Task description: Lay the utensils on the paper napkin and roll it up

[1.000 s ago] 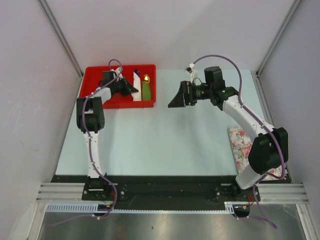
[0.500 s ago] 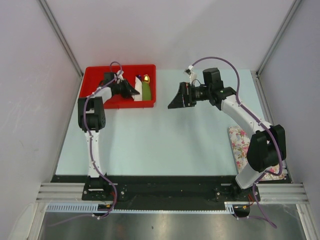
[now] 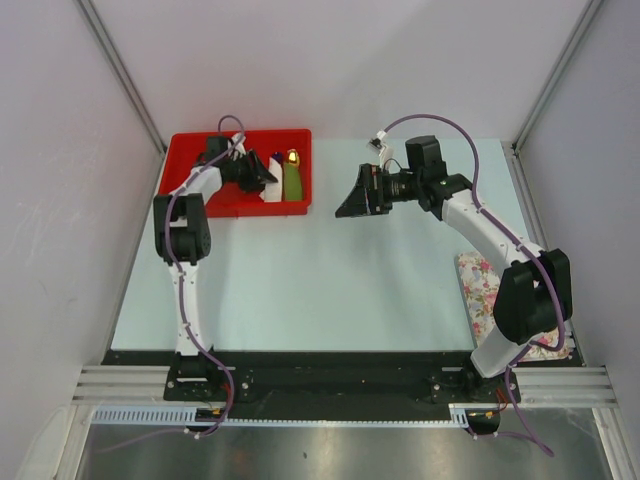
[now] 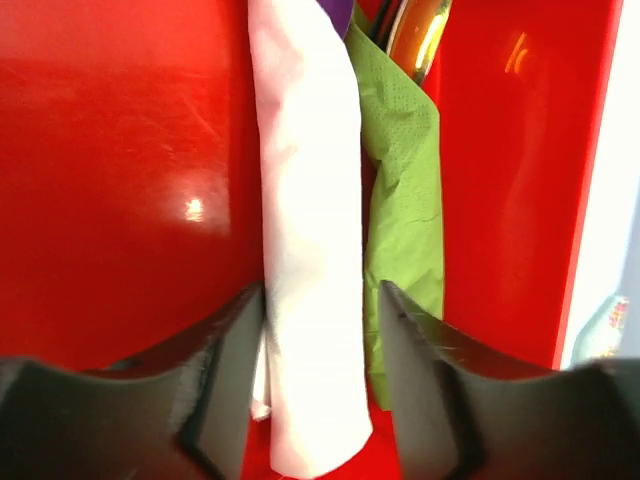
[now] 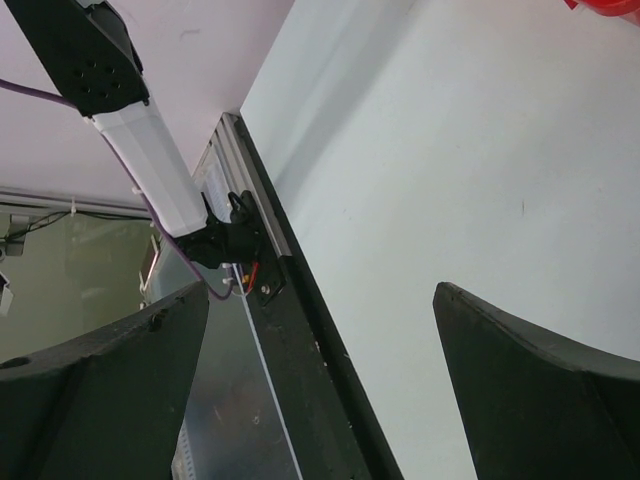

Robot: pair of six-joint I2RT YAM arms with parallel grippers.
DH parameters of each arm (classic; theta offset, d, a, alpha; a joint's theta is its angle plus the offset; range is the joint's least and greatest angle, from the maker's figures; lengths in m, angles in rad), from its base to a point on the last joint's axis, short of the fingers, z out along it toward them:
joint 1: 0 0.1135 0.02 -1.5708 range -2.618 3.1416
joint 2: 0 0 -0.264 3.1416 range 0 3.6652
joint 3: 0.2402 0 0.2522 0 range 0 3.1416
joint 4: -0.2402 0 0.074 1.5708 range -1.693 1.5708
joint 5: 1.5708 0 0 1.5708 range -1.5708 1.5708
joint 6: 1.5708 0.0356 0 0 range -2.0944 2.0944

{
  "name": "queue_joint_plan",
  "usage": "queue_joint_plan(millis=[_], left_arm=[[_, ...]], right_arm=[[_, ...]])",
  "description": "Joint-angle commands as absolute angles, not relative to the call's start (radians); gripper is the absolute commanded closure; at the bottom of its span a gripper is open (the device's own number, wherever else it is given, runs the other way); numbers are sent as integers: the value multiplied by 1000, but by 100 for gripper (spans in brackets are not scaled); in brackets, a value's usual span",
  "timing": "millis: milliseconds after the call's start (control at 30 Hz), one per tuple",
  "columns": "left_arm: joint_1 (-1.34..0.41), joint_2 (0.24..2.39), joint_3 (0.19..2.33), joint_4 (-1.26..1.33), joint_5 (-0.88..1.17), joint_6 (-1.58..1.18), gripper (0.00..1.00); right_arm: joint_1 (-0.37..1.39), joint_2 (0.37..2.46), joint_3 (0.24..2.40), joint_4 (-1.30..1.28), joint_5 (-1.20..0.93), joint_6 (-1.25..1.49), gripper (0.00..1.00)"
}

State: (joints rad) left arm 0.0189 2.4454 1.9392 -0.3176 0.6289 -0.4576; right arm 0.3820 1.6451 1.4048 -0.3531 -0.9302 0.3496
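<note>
The paper napkin (image 4: 305, 200) is a rolled white tube lying in the red tray (image 4: 120, 200), also seen from above (image 3: 272, 188). Of the utensils, only a purple tip (image 4: 335, 8) shows, sticking out of the roll's far end. The rest is hidden inside. My left gripper (image 4: 320, 300) is open and straddles the roll's near end, with a thin gap on the right side. From above, the left gripper (image 3: 262, 178) sits inside the tray. My right gripper (image 3: 352, 195) hovers wide open over the table with nothing between its fingers (image 5: 320, 290).
A green rolled napkin (image 4: 400, 200) with a gold tip (image 4: 420, 30) lies against the white roll's right side. The tray's right wall (image 4: 590, 200) is close by. A flower-printed cloth (image 3: 485, 290) lies at the table's right edge.
The left jaws have opened off the white roll, which stays lying in the tray. The left wrist shifted slightly toward the tray's back. The right arm barely moved.
</note>
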Motion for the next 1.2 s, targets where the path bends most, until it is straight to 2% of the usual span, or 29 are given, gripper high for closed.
queue_joint_plan(millis=[0, 200, 233, 267, 300, 333, 467, 733, 833, 933, 1167], left_arm=[[9, 2392, 1971, -414, 502, -368, 39], [8, 2317, 1980, -443, 390, -330, 32], [8, 2303, 1989, -452, 382, -302, 22], [8, 2292, 2011, -466, 356, -284, 14], [8, 2266, 2060, -494, 342, -249, 11], [6, 2249, 2081, -506, 328, -229, 1], [8, 2114, 2154, -552, 282, -132, 0], [6, 1893, 2244, -756, 412, -38, 0], [8, 1774, 2165, -788, 574, -14, 0], [8, 1668, 2045, -789, 644, -31, 0], [6, 1418, 1663, -762, 669, -25, 0]], right_arm=[[379, 1652, 1416, -325, -957, 365, 0], [377, 1635, 1439, -356, -951, 328, 0], [377, 1634, 1456, -377, -948, 318, 0], [374, 1631, 1466, -391, -946, 289, 0], [365, 1623, 1479, -405, -933, 278, 0], [356, 1617, 1494, -419, -927, 269, 0], [296, 1583, 1517, -451, -891, 229, 0], [106, 1487, 1520, -564, -787, 150, 0], [43, 1444, 1470, -590, -767, 155, 0], [-46, 1394, 1413, -636, -764, 160, 0], [-156, 1296, 1249, -784, -678, 13, 0]])
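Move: The left hand's half-open fingers straddle the rolled napkin in the red box, its middle about 2 cm ahead, 1 cm to the right and 2 cm below. The green napkin roll lies some 2 cm ahead and 6 cm to the right, the gold spoon head roughly 8 cm ahead and 6 cm right, both slightly below. From the right hand, the rolled napkin is about 25 cm ahead, 22 cm left and 23 cm lower. Left hand opens fully, rises about 35 cm off the rolled napkin, drawing back; right hand swings 20 cm right. ##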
